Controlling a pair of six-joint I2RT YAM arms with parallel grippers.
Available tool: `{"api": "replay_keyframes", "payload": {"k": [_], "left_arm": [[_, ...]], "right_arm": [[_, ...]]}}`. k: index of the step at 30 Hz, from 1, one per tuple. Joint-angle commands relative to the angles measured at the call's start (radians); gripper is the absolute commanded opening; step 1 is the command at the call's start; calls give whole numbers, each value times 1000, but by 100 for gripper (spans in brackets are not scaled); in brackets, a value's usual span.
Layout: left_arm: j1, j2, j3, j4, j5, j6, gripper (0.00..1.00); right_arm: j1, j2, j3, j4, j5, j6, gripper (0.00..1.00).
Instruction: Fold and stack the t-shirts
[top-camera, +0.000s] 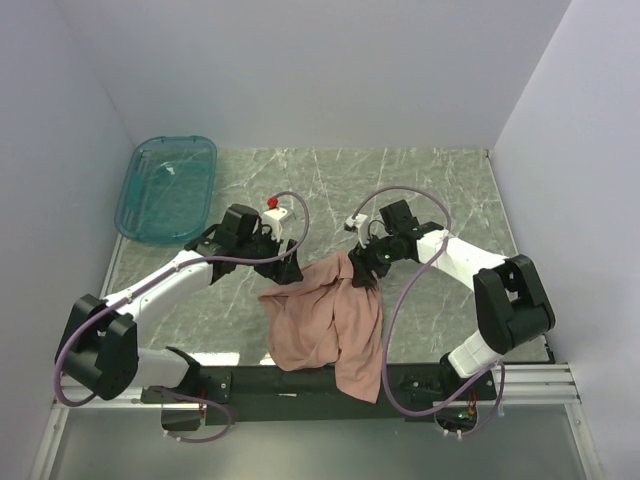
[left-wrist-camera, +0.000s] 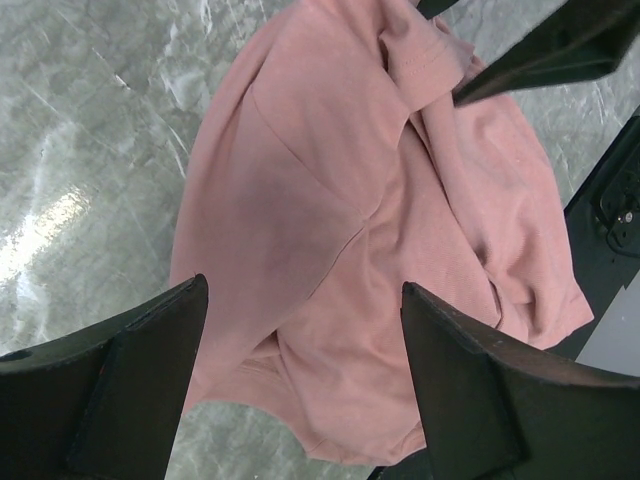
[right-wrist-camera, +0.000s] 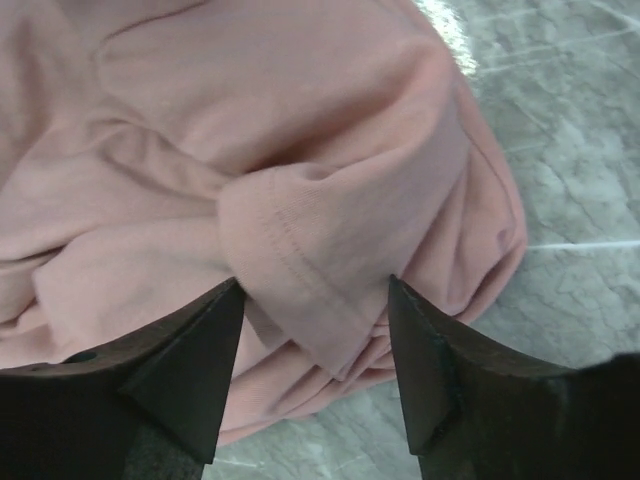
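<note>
The dusty-pink t-shirt (top-camera: 325, 320) lies crumpled at the near middle of the marble table, one end hanging over the front edge. No print shows. My left gripper (top-camera: 285, 268) hovers over its far left edge. In the left wrist view the gripper (left-wrist-camera: 304, 285) is open, with the t-shirt (left-wrist-camera: 330, 150) spread below and nothing between the fingers. My right gripper (top-camera: 362, 275) sits at the shirt's far right corner. In the right wrist view the gripper (right-wrist-camera: 315, 283) is open, and a hemmed sleeve fold of the t-shirt (right-wrist-camera: 250, 120) lies between its fingers, unclamped.
A translucent teal bin (top-camera: 168, 187) rests at the far left of the table (top-camera: 420, 180). White walls close in the left, back and right sides. The black mounting rail (top-camera: 300, 385) runs along the near edge under the hanging cloth.
</note>
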Motion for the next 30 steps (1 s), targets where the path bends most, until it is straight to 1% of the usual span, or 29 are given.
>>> {"api": "replay_keyframes", "payload": {"k": [1, 2, 5, 6, 8, 9, 11, 12, 13, 15, 17, 19, 22, 25, 30], "left_arm": [[-7, 3, 43, 6, 23, 17, 84], [-9, 3, 44, 5, 25, 19, 83], [-9, 9, 46, 5, 32, 17, 83], [-9, 10, 44, 3, 32, 17, 83], [-12, 15, 46, 2, 31, 17, 83], [-12, 15, 47, 0, 29, 17, 82], [-15, 18, 47, 0, 32, 17, 82], [-15, 18, 47, 0, 31, 17, 82], [-17, 19, 47, 0, 34, 17, 82], [-20, 26, 47, -1, 37, 17, 81], [-24, 36, 49, -4, 40, 17, 81], [-29, 44, 53, -8, 43, 17, 81], [-35, 59, 59, -14, 40, 17, 81], [-46, 78, 67, -20, 19, 16, 81], [-84, 102, 76, -31, -24, 19, 81]], "right_arm": [[18, 11, 45, 55, 99, 52, 65], [21, 11, 45, 60, 110, 56, 63], [25, 14, 59, 69, 164, 83, 46], [25, 13, 63, 71, 187, 87, 36], [23, 3, 69, 66, 192, 87, 27], [23, 0, 73, 60, 190, 86, 20], [18, -16, 77, 51, 190, 75, 14], [11, -21, 88, 43, 190, 73, 9], [2, -29, 95, 26, 182, 67, 7], [-37, -39, 115, 9, 172, 63, 0], [-72, -58, 128, -23, 144, 47, 0], [-136, -79, 149, -58, 120, 34, 0], [-219, -116, 152, -81, 29, 12, 0], [-261, -145, 139, -77, -9, 17, 0], [-285, -155, 132, -66, -31, 37, 0]]}}
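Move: The right gripper is open at the t-shirt's far right corner, whose fold lies some 3 cm ahead, 1 cm to its right and about 1 cm lower. From there the shirt spreads towards the robot, its middle about 11 cm back and 8 cm left of the right hand. The left gripper hangs open over the shirt's far left end, which is about 3 cm back, 2 cm right and 7 cm below it; the corner by the right gripper lies some 17 cm to the left hand's right and 2 cm ahead. Slide the right gripper forward about 3 cm low over the table while closing it on the folded far right corner of the t-shirt; then, keeping the pinch, pull the corner right, up and forward by roughly 7, 6 and 4 cm, turning the wrist some 20 degrees clockwise. Meanwhile ease the open left gripper down about 2 cm and slightly right towards the shirt's left end. ##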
